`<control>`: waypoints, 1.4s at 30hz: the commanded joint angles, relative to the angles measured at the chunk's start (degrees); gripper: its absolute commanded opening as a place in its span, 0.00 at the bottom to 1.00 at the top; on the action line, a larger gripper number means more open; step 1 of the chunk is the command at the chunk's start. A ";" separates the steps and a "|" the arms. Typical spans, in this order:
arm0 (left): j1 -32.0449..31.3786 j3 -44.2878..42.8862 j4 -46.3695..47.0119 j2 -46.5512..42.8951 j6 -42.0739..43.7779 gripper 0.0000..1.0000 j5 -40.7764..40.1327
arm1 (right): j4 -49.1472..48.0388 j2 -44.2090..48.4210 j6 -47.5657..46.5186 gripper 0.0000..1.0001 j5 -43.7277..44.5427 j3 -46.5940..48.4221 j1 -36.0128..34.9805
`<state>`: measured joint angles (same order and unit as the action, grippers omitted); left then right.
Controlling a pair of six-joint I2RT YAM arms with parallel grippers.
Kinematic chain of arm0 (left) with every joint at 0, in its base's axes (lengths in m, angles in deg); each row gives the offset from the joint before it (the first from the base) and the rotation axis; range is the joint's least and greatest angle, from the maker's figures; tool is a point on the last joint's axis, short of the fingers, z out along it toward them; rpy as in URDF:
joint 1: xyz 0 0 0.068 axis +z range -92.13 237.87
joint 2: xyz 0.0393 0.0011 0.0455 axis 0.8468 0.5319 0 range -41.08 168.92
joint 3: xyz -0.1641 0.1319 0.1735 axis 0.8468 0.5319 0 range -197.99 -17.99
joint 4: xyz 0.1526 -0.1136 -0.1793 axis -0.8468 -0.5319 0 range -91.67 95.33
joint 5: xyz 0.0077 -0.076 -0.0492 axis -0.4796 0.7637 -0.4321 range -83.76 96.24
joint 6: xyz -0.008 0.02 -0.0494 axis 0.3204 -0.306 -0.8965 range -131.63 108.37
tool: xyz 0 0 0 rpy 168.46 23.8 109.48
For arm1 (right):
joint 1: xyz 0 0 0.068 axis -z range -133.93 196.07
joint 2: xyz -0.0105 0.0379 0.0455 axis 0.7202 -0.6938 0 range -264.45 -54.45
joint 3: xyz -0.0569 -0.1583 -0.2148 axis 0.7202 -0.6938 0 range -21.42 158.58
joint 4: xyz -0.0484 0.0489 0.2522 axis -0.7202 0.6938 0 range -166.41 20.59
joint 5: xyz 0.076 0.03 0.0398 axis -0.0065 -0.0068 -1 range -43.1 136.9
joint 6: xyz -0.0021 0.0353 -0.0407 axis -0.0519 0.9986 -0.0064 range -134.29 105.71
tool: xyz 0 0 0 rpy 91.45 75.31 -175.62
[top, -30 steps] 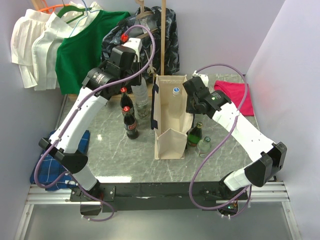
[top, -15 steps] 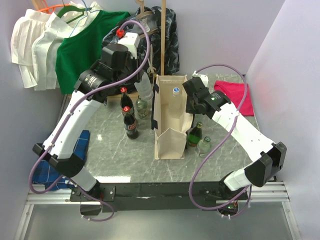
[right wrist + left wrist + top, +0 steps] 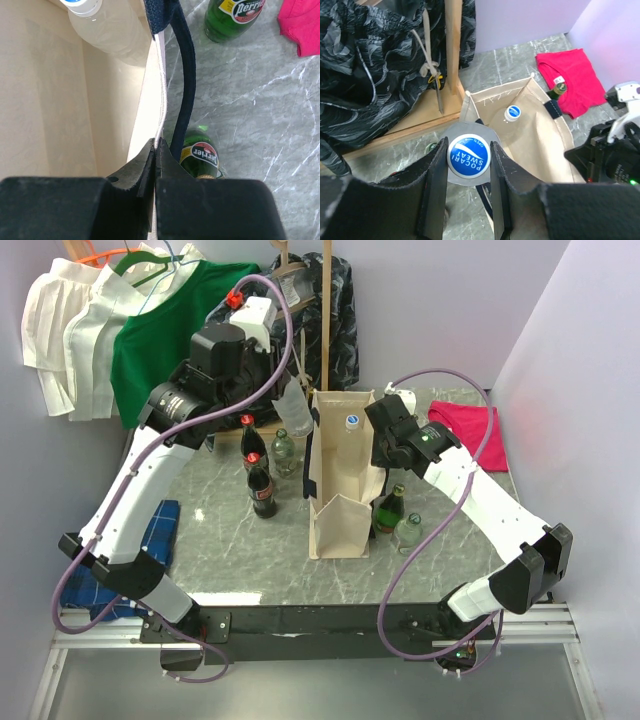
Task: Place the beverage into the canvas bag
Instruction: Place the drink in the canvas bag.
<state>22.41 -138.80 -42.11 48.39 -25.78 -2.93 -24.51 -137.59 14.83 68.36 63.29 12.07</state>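
The beverage [image 3: 468, 156], a clear Pocari Sweat bottle with a blue cap, hangs in the air just left of the canvas bag's back corner. My left gripper [image 3: 468, 150] is shut on its neck; from above the bottle [image 3: 293, 407] shows tilted under that gripper [image 3: 283, 388]. The cream canvas bag [image 3: 340, 515] stands upright mid-table, mouth open, with another blue-capped bottle [image 3: 352, 422] inside it. My right gripper [image 3: 155, 145] is shut on the bag's right rim [image 3: 159, 100], beside the navy handle [image 3: 182, 75].
Two cola bottles [image 3: 262, 490] and a green glass bottle [image 3: 284, 452] stand left of the bag. A Perrier bottle [image 3: 200, 155] and a clear one [image 3: 408, 532] stand to its right. Red cloth [image 3: 465, 430] lies back right. Hanging garments and a wooden stand [image 3: 452, 45] are behind.
My left arm has lifted the Pocari bottle up off the table, away from the other bottles. The right arm and the bag have stayed still.
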 commanded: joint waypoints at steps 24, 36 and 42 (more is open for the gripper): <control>-1.71 -8.74 18.35 0.70 -1.14 0.01 10.40 | -1.89 -0.10 0.85 0.00 0.17 -0.60 -0.37; -2.59 -6.63 20.55 4.04 -2.37 0.01 10.58 | -1.89 0.69 0.67 0.00 0.26 -0.86 -0.19; -2.95 -4.08 21.51 4.75 -2.20 0.01 9.34 | -1.71 0.95 0.49 0.00 0.17 -0.86 -0.28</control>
<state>19.94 -142.30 -34.24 54.80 -26.55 6.77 -24.60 -137.59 14.83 68.33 63.26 12.07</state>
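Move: The canvas bag that the hanging clear bottle is bound for has its middle about 12 cm right of the left hand, some 2 cm ahead and 33 cm below. The bottle already in the bag is about 7 cm ahead, 14 cm right and 33 cm down; the front cola bottle about 2 cm back, 7 cm left; the green glass bottle some 6 cm ahead, 1 cm right, both roughly 35 cm below. From the right hand the bag's middle is some 4 cm ahead, 8 cm left, 11 cm below. The clear bottle, still pinched at its neck by the left fingers, is first lifted about 4 cm with a slight drift back and right, then carried on rightward to the canvas bag while sinking some 3 cm, nearly 7 cm to the right in all. The wrist swings roughly 10 degrees clockwise as it goes. The right hand stays put, shut on the bag's right rim. ##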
